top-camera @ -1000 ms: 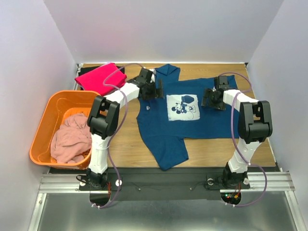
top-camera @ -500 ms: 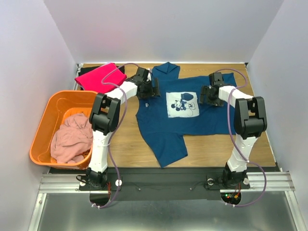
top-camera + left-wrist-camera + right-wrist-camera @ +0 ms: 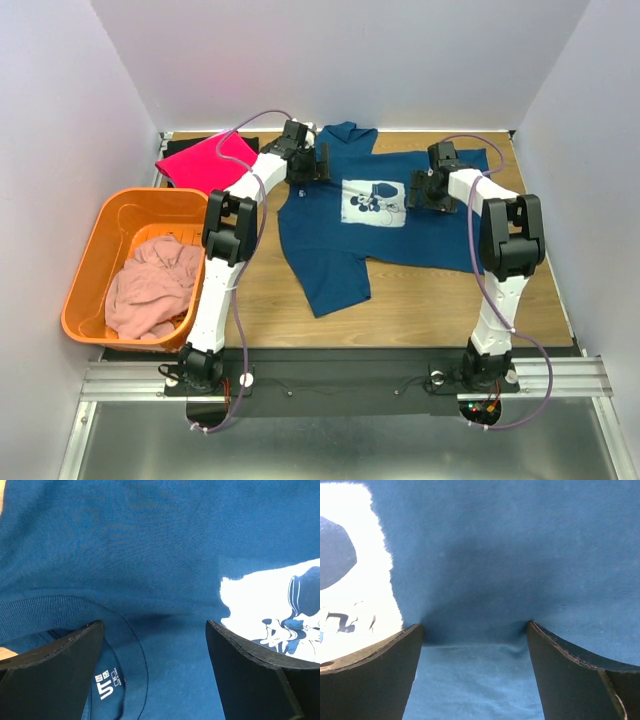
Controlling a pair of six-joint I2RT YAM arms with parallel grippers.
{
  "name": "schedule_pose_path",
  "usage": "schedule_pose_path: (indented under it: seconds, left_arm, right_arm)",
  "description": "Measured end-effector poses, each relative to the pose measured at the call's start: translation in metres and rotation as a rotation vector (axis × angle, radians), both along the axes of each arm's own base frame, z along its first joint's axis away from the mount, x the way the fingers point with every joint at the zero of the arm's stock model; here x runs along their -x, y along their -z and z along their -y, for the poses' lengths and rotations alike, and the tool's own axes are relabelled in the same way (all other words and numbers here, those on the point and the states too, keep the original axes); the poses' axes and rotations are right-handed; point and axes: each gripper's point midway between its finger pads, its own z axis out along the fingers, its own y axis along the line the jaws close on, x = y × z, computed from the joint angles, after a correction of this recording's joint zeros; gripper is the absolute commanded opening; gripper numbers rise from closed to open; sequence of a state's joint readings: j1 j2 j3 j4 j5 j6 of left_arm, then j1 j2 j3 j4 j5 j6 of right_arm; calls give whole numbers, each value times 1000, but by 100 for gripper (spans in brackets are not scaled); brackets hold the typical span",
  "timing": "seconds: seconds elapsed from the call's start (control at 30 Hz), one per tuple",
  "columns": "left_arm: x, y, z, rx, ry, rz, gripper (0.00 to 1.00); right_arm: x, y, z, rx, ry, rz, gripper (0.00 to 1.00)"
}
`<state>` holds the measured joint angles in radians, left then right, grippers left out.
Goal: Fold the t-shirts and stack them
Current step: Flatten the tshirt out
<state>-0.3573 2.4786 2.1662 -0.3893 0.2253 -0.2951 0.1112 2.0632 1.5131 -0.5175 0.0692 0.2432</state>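
A navy blue t-shirt (image 3: 400, 225) with a white cartoon-mouse print (image 3: 372, 197) lies spread face up on the wooden table. My left gripper (image 3: 316, 166) is open and pressed onto the cloth by the collar (image 3: 125, 645), where the label (image 3: 106, 682) shows. My right gripper (image 3: 421, 190) is open too, its fingertips (image 3: 535, 635) pushing a small crease into the cloth right of the print (image 3: 350, 580). Neither holds anything. A bright pink t-shirt (image 3: 205, 160) lies folded at the back left. A pale dusty-pink t-shirt (image 3: 150, 288) is bunched in the basket.
The orange plastic basket (image 3: 88, 262) stands at the left edge of the table. Grey walls close in the back and both sides. Bare wood (image 3: 440, 300) shows in front of the navy shirt, towards the arm bases.
Both arms have reached farther back, and the navy shirt has slid with them towards the rear wall. Its near sleeve has moved away from the front edge. Both grippers stayed open.
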Motion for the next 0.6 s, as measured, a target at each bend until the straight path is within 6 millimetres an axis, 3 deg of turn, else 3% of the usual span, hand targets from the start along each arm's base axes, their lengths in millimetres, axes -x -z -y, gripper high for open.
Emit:
schedule_pose_path:
  seconds: [0.1, 0.17, 0.27, 0.33, 0.5, 0.6]
  left_arm:
    - [7, 2, -3, -9, 5, -2, 96]
    - [26, 1, -11, -37, 0, -20, 96]
    - [60, -2, -26, -87, -15, -51, 96]
    - [79, -16, -34, -118, -31, -38, 97]
    - [136, -103, -24, -98, -54, 143, 98]
    - [175, -133, -11, -28, -46, 206, 98]
  right_arm:
    - [3, -2, -5, -17, -12, -7, 89]
    - [8, -6, -7, -28, -15, -12, 90]
    - [19, -25, -10, -44, -22, 5, 90]
    - [25, -49, -10, -55, -24, 51, 91]
    - [49, -104, -10, -79, -17, 172, 94]
    - [71, -110, -5, -88, 7, 187, 94]
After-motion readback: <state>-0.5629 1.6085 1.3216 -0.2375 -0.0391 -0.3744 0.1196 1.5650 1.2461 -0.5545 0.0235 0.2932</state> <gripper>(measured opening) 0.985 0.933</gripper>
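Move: Both open grippers are down at the spread blue t-shirt. From the left one, the near sleeve is about 28 cm back and 8 cm to its right, the white print some 6 cm back and 17 cm right, and the pink shirt about 3 cm ahead and 21 cm left, all 1 to 3 cm below. The right one has the t-shirt's near edge about 17 cm straight back and the print 15 cm left, 2 cm back, a centimetre or so below. The left hand lets up from the collar area and draws back about 18 cm towards the near sleeve, first skimming level for some 5 cm with a slight drift left, then climbing steeply to about 14 cm higher while its wrist tips up roughly 10 degrees. The right hand comes free of the cloth just right of the print, rising about 11 cm and easing back 7 cm towards the near edge, its fingers also tilting up some 10 degrees, and both grippers stay wide open throughout. ##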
